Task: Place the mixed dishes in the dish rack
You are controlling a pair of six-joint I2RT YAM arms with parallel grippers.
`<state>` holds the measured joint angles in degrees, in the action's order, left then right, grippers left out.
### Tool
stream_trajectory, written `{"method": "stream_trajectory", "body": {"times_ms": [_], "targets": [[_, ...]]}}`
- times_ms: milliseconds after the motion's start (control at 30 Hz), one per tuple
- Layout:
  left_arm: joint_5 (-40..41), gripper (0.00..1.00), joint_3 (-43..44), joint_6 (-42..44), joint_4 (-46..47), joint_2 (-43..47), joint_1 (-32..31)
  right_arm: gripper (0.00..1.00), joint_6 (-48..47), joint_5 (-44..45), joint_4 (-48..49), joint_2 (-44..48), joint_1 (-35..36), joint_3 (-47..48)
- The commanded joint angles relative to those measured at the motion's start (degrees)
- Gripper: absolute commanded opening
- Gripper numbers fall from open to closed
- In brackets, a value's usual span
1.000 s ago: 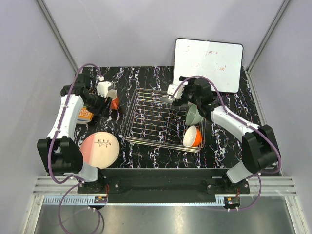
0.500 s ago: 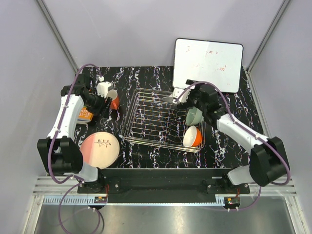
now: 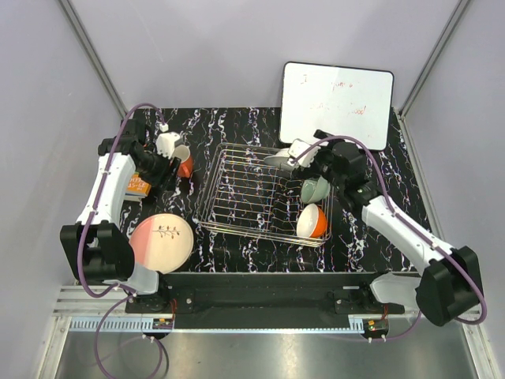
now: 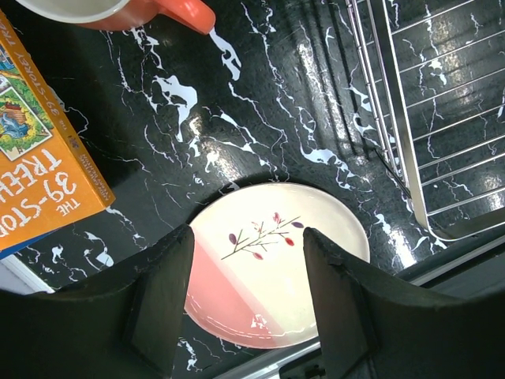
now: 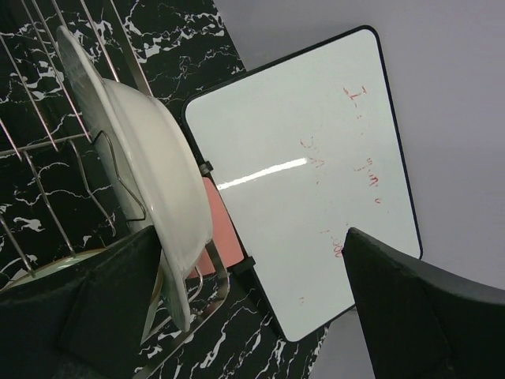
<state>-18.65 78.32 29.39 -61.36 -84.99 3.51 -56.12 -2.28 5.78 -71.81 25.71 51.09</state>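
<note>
The dish rack [image 3: 252, 197] holds a white plate [image 3: 278, 160] standing on edge at its far right corner, a pale green bowl [image 3: 314, 189] and an orange bowl [image 3: 312, 221]. My right gripper [image 3: 309, 163] hovers open just right of the white plate [image 5: 150, 174], holding nothing. A pink shape [image 5: 219, 225] shows behind that plate. My left gripper [image 3: 166, 178] hangs open and empty in the air beside the orange-red mug [image 3: 184, 165]. The pink-and-cream plate [image 4: 276, 260] lies flat on the table, far below the left gripper [image 4: 248, 304]. The mug [image 4: 118, 9] sits at that view's top edge.
A whiteboard [image 3: 337, 104] leans at the back right, close behind the rack's corner. A green-orange book [image 4: 39, 174] lies under the left arm, left of the mug. The rack's raised rim [image 4: 398, 126] runs along the right of the left wrist view.
My right arm has drawn back to the right, off the rack's far corner, where the white plate stands. The left arm has not moved.
</note>
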Motion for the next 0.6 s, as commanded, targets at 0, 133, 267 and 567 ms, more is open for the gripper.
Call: {"method": "stream_trajectory", "body": {"times_ms": [0, 133, 267, 567], "targets": [[1.17, 0.61, 3.06, 1.37, 0.19, 1.32, 0.62, 1.00, 4.35, 7.79, 1.51, 4.84, 1.53, 2.17], [0.02, 0.61, 5.25, 2.08, -2.00, 1.32, 0.97, 1.00, 7.23, 16.16, 6.60, 6.76, 2.32, 1.47], [-1.56, 0.62, 7.54, 4.01, -5.16, 2.20, 3.25, 1.00, 23.65, 7.16, 1.88, 9.50, 2.85, 7.96], [-2.70, 0.62, 7.37, 11.74, -11.58, 6.06, 15.01, 1.00, 50.14, 12.25, -9.12, 1.42, 13.64, 19.22]]}}
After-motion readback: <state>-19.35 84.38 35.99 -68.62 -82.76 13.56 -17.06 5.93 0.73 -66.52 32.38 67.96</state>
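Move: From the open right hand, the white plate leaning in the rack is about 4 cm left, 1 cm ahead, 13 cm below; the pink cup some 5 cm right and 3 cm ahead, the green bowl 4 cm right and 7 cm back. From the left hand, the red mug is roughly 9 cm ahead, 2 cm right, 12 cm below; the books 12 cm left and 7 cm ahead, the printed plate 4 cm left and 13 cm back. Lift the empty right gripper clear of the white plate, up about 15 cm and slightly back, veering a little right before swinging left, while rolling its left side up some 40 degrees; keep the fingers wide open. Meanwhile raise the left gripper and carry it left, about 5 cm, away from the red mug towards the books, fingers staying partly open. ##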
